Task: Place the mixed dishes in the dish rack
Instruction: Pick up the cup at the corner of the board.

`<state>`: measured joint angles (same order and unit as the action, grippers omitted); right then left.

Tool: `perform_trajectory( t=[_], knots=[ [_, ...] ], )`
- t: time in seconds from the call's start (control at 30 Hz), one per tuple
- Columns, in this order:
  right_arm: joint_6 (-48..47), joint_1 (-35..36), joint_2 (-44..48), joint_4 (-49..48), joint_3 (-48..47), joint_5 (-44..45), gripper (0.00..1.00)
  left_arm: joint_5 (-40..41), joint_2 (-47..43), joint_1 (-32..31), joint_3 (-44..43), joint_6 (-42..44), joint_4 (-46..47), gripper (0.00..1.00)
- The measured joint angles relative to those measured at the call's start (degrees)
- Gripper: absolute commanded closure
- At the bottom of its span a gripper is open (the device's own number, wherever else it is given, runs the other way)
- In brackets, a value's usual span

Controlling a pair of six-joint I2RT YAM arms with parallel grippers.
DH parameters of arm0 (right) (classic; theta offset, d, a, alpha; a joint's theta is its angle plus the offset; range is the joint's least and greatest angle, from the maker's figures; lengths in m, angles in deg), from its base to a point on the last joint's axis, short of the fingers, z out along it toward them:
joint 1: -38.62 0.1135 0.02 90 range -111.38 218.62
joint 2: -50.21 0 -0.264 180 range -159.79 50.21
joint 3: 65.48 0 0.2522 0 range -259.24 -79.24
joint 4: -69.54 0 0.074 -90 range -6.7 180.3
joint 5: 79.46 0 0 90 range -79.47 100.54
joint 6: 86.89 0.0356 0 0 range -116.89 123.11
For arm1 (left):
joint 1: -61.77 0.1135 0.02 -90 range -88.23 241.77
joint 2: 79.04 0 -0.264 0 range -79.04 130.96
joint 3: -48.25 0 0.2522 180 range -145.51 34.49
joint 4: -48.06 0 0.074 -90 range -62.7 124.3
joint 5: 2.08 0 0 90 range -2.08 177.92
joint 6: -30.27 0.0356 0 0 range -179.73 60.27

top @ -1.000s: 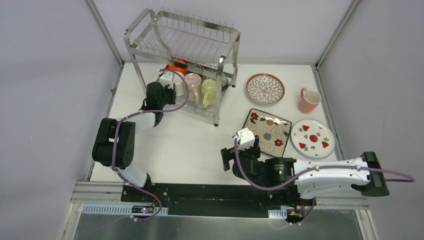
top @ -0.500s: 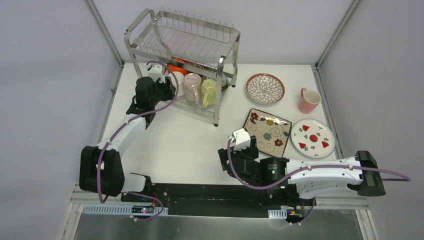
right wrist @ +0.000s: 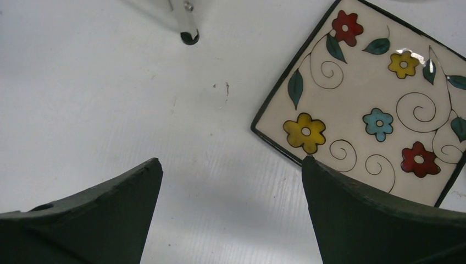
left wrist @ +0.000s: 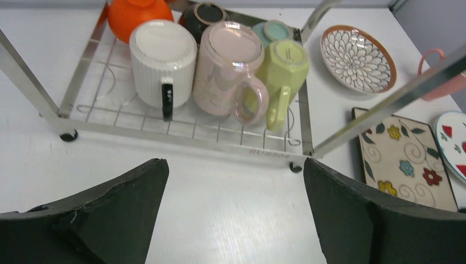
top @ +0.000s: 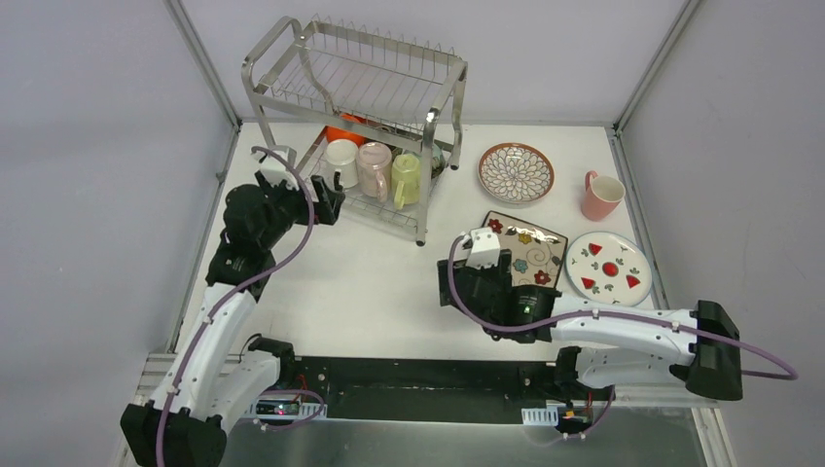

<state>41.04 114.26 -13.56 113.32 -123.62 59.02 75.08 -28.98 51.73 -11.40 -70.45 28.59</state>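
The steel dish rack (top: pixel 360 107) stands at the back. Its lower shelf (left wrist: pixel 187 137) holds a white mug (left wrist: pixel 163 61), a pink mug (left wrist: pixel 228 69), a yellow-green mug (left wrist: pixel 283 74), an orange bowl (left wrist: pixel 137 14) and a mint bowl (left wrist: pixel 272 30). My left gripper (top: pixel 326 199) is open and empty, just in front of the rack. My right gripper (top: pixel 465 275) is open and empty, with one fingertip at the near left edge of the square floral plate (right wrist: pixel 379 104). The petal-pattern plate (top: pixel 516 172), a second pink mug (top: pixel 601 196) and the red-marked plate (top: pixel 608 268) lie on the table to the right.
A dark bowl (left wrist: pixel 204 12) sits behind the mugs in the rack. The rack's front right foot (right wrist: pixel 189 37) stands left of the square plate. Metal rails run along the table's left and right edges.
My left gripper has drawn back from the rack toward the near left, leaving the white mug on the lower shelf. My right gripper has moved forward to the square plate's edge.
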Motion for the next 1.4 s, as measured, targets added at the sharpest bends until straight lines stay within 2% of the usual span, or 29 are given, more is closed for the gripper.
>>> perform_trajectory(
  t=[0.27,0.47,0.77,0.9,1.1,1.2,1.33,1.4],
  knots=[
    [4.09,-11.87,6.34,0.50,0.37,-2.95,0.00,-2.56,-9.40,0.00,6.34,-4.17,-7.23,0.01],
    [5.49,-21.99,10.64,0.70,1.14,-5.40,0.00,-6.60,-9.70,0.00,9.22,-8.13,-10.08,0.01],
    [3.37,-39.93,9.55,1.51,0.15,-11.39,0.00,-14.93,-8.66,-2.14,9.18,-10.01,-13.33,0.01],
    [3.63,-47.25,7.93,2.10,-1.84,-13.11,0.00,-14.64,-10.16,-2.40,9.18,-12.85,-14.75,0.01],
    [4.63,-55.23,4.37,2.73,-4.92,-15.52,0.00,-13.81,-10.62,-3.65,8.28,-11.65,-17.99,0.01],
    [4.44,-59.98,1.64,2.29,-5.97,-16.79,0.09,-11.78,-10.93,-4.66,8.02,-11.08,-19.10,0.02],
    [3.06,-68.32,-1.25,-1.09,-6.19,-20.00,0.35,-8.55,-11.47,-5.16,8.02,-10.99,-20.06,0.02],
    [2.82,-71.41,-2.91,-2.32,-6.86,-21.86,0.40,-7.89,-11.82,-5.40,8.02,-10.97,-20.09,0.02]
  ],
)
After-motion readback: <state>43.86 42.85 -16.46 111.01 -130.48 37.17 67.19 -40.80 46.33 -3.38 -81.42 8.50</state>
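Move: The pink cup stands about 20 cm ahead of the right hand and some 31 cm to its right, its middle roughly 10 cm lower. From the same hand, the flower tile lies 5 cm ahead and 12 right, the brown-rimmed plate about 25 ahead and 12 right, and the watermelon plate some 3 ahead and 34 right, all about 13 cm below. From the left hand the cup is roughly 67 cm right, 5 ahead and 23 below. Sweeping right and forward, the right hand goes about 26 cm right and 15 cm forward over the flower tile towards the pink cup, turning nearly 60 degrees clockwise; its wide-open fingers start to narrow at the end, still short of the cup. The open, empty left hand backs off from the rack, back, down and slightly right, tipping its fingers downward. ##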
